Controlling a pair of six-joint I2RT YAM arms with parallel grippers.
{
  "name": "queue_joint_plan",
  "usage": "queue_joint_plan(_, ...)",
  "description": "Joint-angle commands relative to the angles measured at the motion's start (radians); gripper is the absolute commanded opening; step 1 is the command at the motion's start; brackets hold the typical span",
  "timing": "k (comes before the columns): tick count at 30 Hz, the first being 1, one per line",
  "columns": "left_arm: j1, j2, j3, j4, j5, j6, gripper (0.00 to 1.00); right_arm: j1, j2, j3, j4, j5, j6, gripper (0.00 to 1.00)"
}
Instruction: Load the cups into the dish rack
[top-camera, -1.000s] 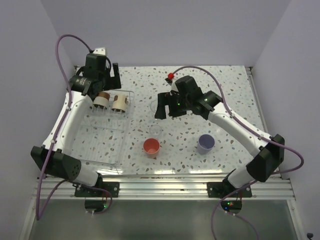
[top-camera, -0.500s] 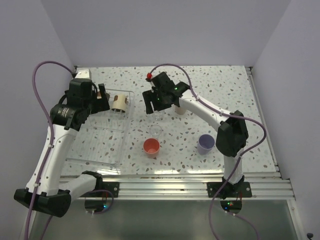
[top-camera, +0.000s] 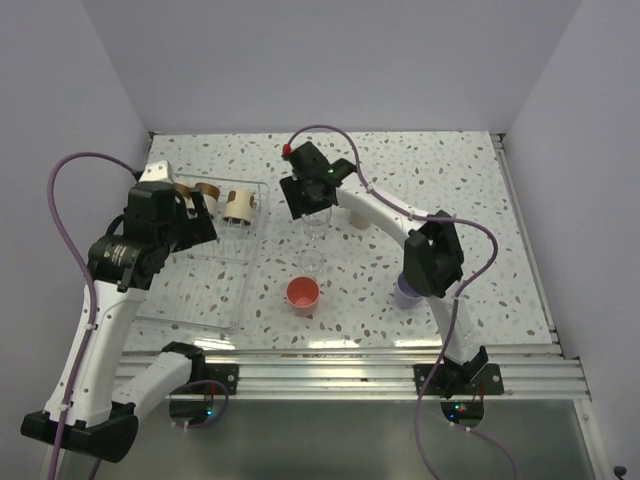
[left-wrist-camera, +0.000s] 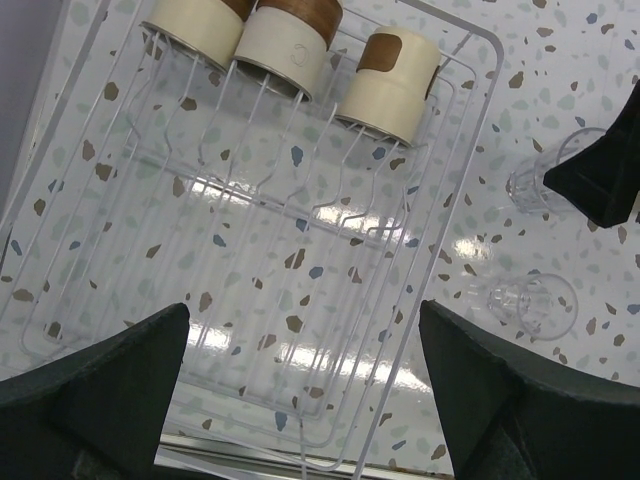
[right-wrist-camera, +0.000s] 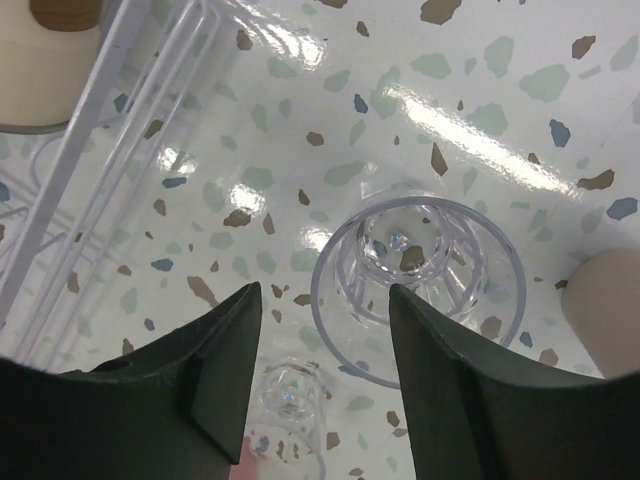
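Three cream cups with brown bands (top-camera: 208, 192) lie in a row at the far end of the clear dish rack (top-camera: 200, 290); they also show in the left wrist view (left-wrist-camera: 285, 45). My left gripper (top-camera: 195, 222) (left-wrist-camera: 300, 400) is open and empty above the rack's middle (left-wrist-camera: 300, 250). My right gripper (top-camera: 308, 200) (right-wrist-camera: 325, 370) is open, just above a clear cup (top-camera: 316, 224) (right-wrist-camera: 420, 285) that stands upright on the table. A second clear cup (top-camera: 312, 263) (right-wrist-camera: 290, 395) stands nearer. The coral-red cup (top-camera: 303, 293), the beige cup (top-camera: 358, 220) and the lavender cup (top-camera: 405, 293) stand on the table.
The right arm's elbow (top-camera: 430, 255) hangs over the lavender cup. In the right wrist view the rack's edge (right-wrist-camera: 90, 170) is at the left and the beige cup (right-wrist-camera: 605, 310) at the right. Walls close the table at the back and sides.
My left gripper has drawn back from the rack's far end, and a third cream cup now lies there. My right gripper has moved left and farther, over the clear cup.
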Motion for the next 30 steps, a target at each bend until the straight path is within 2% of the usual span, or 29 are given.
queue_joint_plan(1,0.007,-0.011,-0.002,-0.015,0.016,-0.02,1.0,0.003,0.021,0.051,-0.023,0.064,-0.032,0.57)
queue_joint_plan(7,0.007,0.004,0.011,-0.008,0.022,-0.021,1.0,0.004,0.051,0.025,-0.016,0.096,-0.04,0.49)
queue_joint_plan(10,0.007,0.009,0.014,0.002,0.029,-0.024,1.0,0.006,0.056,0.01,-0.005,0.109,-0.041,0.38)
queue_joint_plan(11,0.007,0.008,0.012,0.002,0.029,-0.026,1.0,0.008,0.057,0.008,-0.003,0.112,-0.043,0.3)
queue_joint_plan(15,0.007,0.006,-0.005,0.011,0.03,-0.029,1.0,0.009,0.07,0.011,-0.011,0.122,-0.049,0.14)
queue_joint_plan(18,0.007,0.004,-0.014,0.017,0.03,-0.034,1.0,0.009,0.074,0.013,-0.014,0.127,-0.049,0.09)
queue_joint_plan(20,0.007,0.003,-0.015,0.02,0.03,-0.038,1.0,0.012,0.073,0.011,-0.013,0.126,-0.052,0.0)
queue_joint_plan(24,0.007,0.007,-0.012,0.022,0.027,-0.038,1.0,0.012,0.062,0.016,-0.016,0.142,-0.049,0.0)
queue_joint_plan(30,0.007,0.04,0.041,0.02,0.021,-0.035,1.0,0.011,-0.004,0.106,-0.068,0.147,-0.047,0.0)
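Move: The large clear cup stands just ahead and to the right of the right hand, its middle about 3 cm forward, 4 cm right and 8 cm below. The tan cup is some 11 cm to the right of that clear cup and 2 cm farther out, and the small clear cup about 11 cm nearer the bases. The rack's nearest cup lies about 15 cm left and 3 cm ahead of the right hand. From the left hand, the large clear cup is roughly 19 cm ahead, 27 cm right and 23 cm down. The large clear cup's rim is pinched on its left side: the right hand sinks about 3 cm while easing 1.5 cm to the right, rolls slightly so its left side drops, and its half-open fingers shut almost fully with the thin wall between the tips. It then holds there, edging up about half a centimetre at the very end. ##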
